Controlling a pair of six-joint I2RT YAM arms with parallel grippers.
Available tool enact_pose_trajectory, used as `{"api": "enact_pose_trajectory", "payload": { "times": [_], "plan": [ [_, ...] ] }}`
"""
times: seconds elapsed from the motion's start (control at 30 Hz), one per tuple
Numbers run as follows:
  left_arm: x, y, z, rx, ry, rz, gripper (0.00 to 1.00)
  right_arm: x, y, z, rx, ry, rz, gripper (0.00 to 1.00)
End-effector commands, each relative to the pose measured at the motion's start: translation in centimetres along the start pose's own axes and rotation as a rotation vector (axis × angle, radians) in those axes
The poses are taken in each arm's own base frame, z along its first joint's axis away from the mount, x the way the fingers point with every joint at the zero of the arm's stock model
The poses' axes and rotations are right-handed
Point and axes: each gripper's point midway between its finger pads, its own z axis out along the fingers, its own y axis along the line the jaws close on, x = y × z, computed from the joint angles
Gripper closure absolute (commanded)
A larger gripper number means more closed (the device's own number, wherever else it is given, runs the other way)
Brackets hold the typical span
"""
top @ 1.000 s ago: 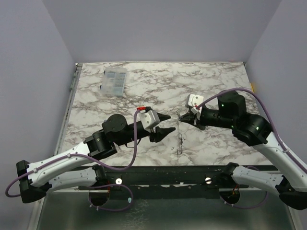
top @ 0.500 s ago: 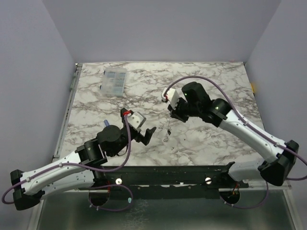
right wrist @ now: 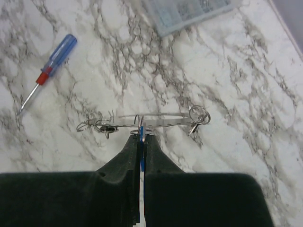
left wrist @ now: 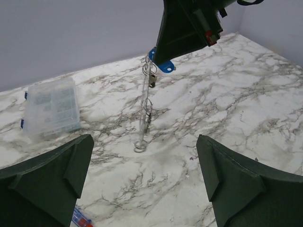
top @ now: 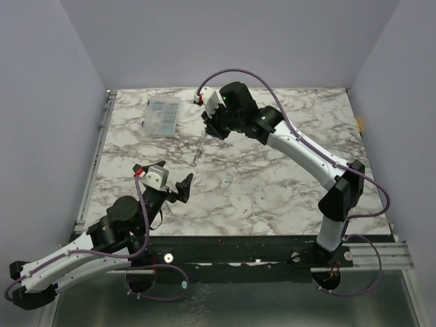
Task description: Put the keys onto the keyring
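Note:
My right gripper [top: 214,131] is shut on a blue-headed key [right wrist: 141,138] [left wrist: 164,66], held above the far middle of the table. From that key hangs the keyring [left wrist: 146,106], a pale thin band [right wrist: 156,121] with a small metal ring [left wrist: 140,146] at its lower end clear of the marble. A small dark-headed key [left wrist: 152,80] hangs on the band near the top. In the top view the keyring [top: 198,151] trails down from the right gripper. My left gripper [top: 180,190] [left wrist: 144,142] stands open and empty near the front left, well short of the keyring.
A clear plastic box [top: 162,116] [left wrist: 51,106] lies at the far left of the marble table [top: 286,191]. A screwdriver with a blue handle and red collar [right wrist: 51,66] [left wrist: 81,220] lies near the left gripper. Grey walls enclose the table.
The right arm swung left and toward the far side, carrying the key and dangling keyring. The left arm pulled back to the near left, and its jaws opened wide.

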Motion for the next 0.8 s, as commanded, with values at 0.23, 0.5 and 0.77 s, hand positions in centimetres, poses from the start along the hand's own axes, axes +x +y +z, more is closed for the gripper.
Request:
{"api": "enact_pose_trajectory", "payload": {
  "times": [0.23, 0.5, 0.77],
  "plan": [
    [-0.4, 1.8, -0.5, -0.083, -0.012, -0.001, 0.02, 11.6, 4.4, 6.1, -0.139, 0.167, 0.063, 0.99],
    [-0.3, 1.3, -0.4, -0.058, -0.003, 0.001, 0.02, 22.7, 4.9, 5.3, -0.094, 0.481, 0.093, 0.99],
    [-0.5, 1.5, -0.5, -0.064, -0.007, -0.003, 0.02, 24.4, 3.3, 3.9, -0.014, 0.57, 0.034, 0.99]
  ]
}}
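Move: The right hand already has the blue key tag, with the perforated metal plate and its other rings and keys hanging beneath. The bare marble where the plate will lie is about 25 cm below this hand, some 2 cm back and 3 cm left; the screwdriver lies 21 cm left and 5 cm back, the clear organiser 22 cm left and 20 cm ahead. From the left hand that bare patch is about 12 cm ahead, 9 cm right and 26 cm below. After a last small drift of about 2 cm left and forward, the right hand swoops down some 23 cm towards the bare marble, drawing back and to the right by several centimetres each, so that the plate is laid down on its forward-left side. The wrist tips down roughly 30 degrees on the way until the fingers point nearly straight down, and they stay shut on the blue tag while the hand ends with a slow slide of about 1 cm to the right, close over the table. ##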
